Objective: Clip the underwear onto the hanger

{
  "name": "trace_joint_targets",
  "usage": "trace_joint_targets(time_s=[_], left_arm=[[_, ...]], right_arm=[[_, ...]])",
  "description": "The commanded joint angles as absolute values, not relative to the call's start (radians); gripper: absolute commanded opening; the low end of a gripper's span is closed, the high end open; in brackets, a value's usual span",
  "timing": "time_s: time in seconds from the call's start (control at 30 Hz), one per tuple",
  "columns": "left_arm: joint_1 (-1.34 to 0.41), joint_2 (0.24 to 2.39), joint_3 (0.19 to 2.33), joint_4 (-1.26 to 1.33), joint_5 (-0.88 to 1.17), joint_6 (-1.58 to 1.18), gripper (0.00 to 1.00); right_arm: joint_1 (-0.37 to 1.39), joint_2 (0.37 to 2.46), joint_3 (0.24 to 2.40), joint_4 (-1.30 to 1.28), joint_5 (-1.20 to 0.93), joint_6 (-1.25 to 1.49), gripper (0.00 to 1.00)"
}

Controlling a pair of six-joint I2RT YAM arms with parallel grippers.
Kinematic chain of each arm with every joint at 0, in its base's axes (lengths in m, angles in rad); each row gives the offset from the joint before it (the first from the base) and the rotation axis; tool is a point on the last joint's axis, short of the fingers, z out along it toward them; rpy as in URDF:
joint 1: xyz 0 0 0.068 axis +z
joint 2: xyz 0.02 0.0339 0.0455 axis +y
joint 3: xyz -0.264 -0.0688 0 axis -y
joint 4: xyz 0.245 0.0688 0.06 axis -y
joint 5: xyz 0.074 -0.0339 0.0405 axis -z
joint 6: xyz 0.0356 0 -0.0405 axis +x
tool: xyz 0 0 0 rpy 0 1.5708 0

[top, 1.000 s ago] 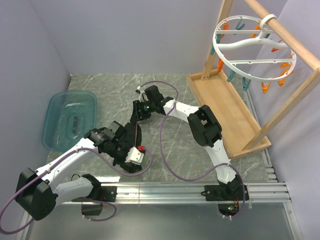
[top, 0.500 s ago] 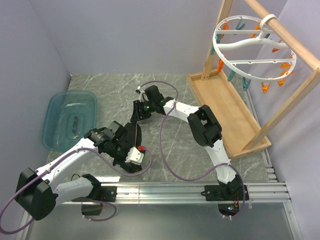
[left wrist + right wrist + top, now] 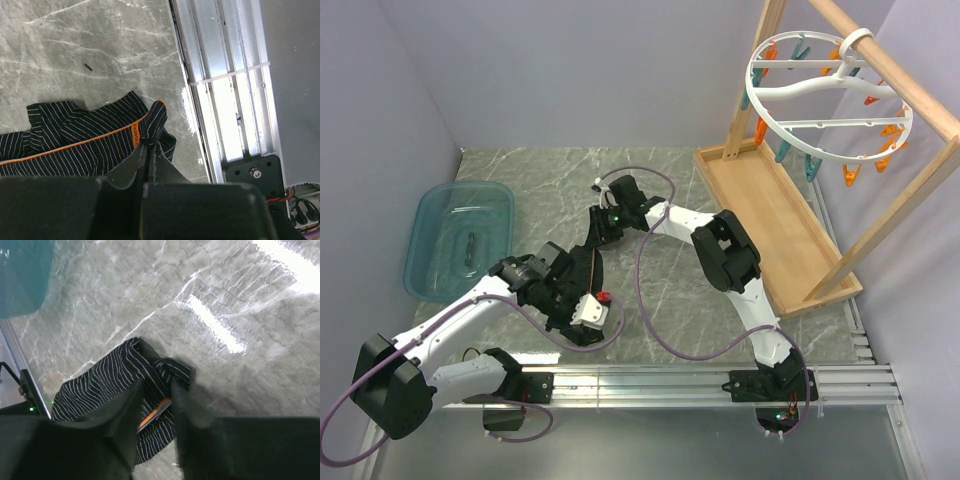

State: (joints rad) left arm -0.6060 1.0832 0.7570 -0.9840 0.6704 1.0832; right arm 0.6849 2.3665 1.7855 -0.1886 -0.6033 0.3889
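Note:
The underwear (image 3: 592,265) is black with thin white stripes and an orange band, and stretches on the marble between my two grippers. My left gripper (image 3: 149,142) is shut on a bunched corner of the underwear (image 3: 85,142) at its waistband; in the top view the left gripper (image 3: 588,292) is near the rail. My right gripper (image 3: 157,385) straddles the far end of the underwear (image 3: 110,377), jaws still apart with striped fabric and orange band between them; the right gripper (image 3: 600,235) is mid-table. The white round hanger (image 3: 820,95) with orange and teal clothespins hangs at the upper right.
A teal plastic tub (image 3: 460,240) stands at the left. The wooden rack's base tray (image 3: 770,210) lies at the right under the hanger. An aluminium rail (image 3: 700,380) runs along the near edge, close beside the left gripper's grip point (image 3: 225,75).
The right gripper's jaws have narrowed around the underwear's far end, and the right wrist has shifted slightly left. The left arm has not moved.

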Motion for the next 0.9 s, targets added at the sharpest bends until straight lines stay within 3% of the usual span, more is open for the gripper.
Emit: trace_joint_targets(time_s=[0.0, 0.03, 0.1, 0.13, 0.17, 0.33, 0.53, 0.7, 0.87], left_arm=[[-0.611, 1.089, 0.793, -0.974, 0.673, 1.092, 0.0], [-0.609, 1.086, 0.795, -0.971, 0.672, 1.08, 0.0], [-0.604, 1.08, 0.796, -0.93, 0.672, 1.04, 0.0], [-0.589, 1.078, 0.804, -0.917, 0.683, 0.998, 0.0], [-0.577, 1.077, 0.808, -0.907, 0.692, 0.977, 0.0], [-0.427, 1.089, 0.891, -0.829, 0.759, 0.82, 0.0], [-0.286, 1.072, 0.994, -0.669, 0.85, 0.603, 0.0], [-0.259, 1.022, 0.956, -0.5, 0.867, 0.445, 0.0], [-0.259, 0.919, 0.876, -0.509, 0.959, 0.448, 0.0]], right_arm=[[0.69, 2.346, 1.775, -0.172, -0.615, 0.37, 0.34], [0.69, 2.321, 1.763, -0.166, -0.621, 0.371, 0.23], [0.689, 2.283, 1.721, -0.149, -0.641, 0.379, 0.13], [0.684, 2.237, 1.706, -0.141, -0.646, 0.38, 0.02], [0.681, 2.212, 1.68, -0.143, -0.646, 0.383, 0.0], [0.617, 2.016, 1.605, -0.172, -0.655, 0.387, 0.0], [0.407, 1.784, 1.485, -0.245, -0.69, 0.416, 0.0], [0.304, 1.574, 1.392, -0.331, -0.635, 0.382, 0.0], [0.278, 1.369, 1.203, -0.446, -0.559, 0.328, 0.0]])
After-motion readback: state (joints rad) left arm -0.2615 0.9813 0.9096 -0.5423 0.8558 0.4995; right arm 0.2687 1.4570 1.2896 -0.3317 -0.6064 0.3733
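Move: The far end of the black underwear lies practically at the right hand, 1 cm back, 1 cm to its left and about 2 cm below, partly between its half-open fingers. The teal tray is some 34 cm to the right hand's left and level with it; the wooden stand's base is about 45 cm to its right and 3 cm farther out. From the left hand, already pinching the near waistband corner, that far end lies roughly 25 cm ahead, 3 cm right and 7 cm below. The right fingers shut on the far end of the underwear, draw it back about 2 cm, then sweep it up and to the right some 22 cm each way, towards the stand, the wrist turning clockwise. The left hand keeps its pinch on the near corner and carries it forward and up by about 12 cm each, its fingers swinging counter-clockwise by some 30 degrees and tipping upward. ##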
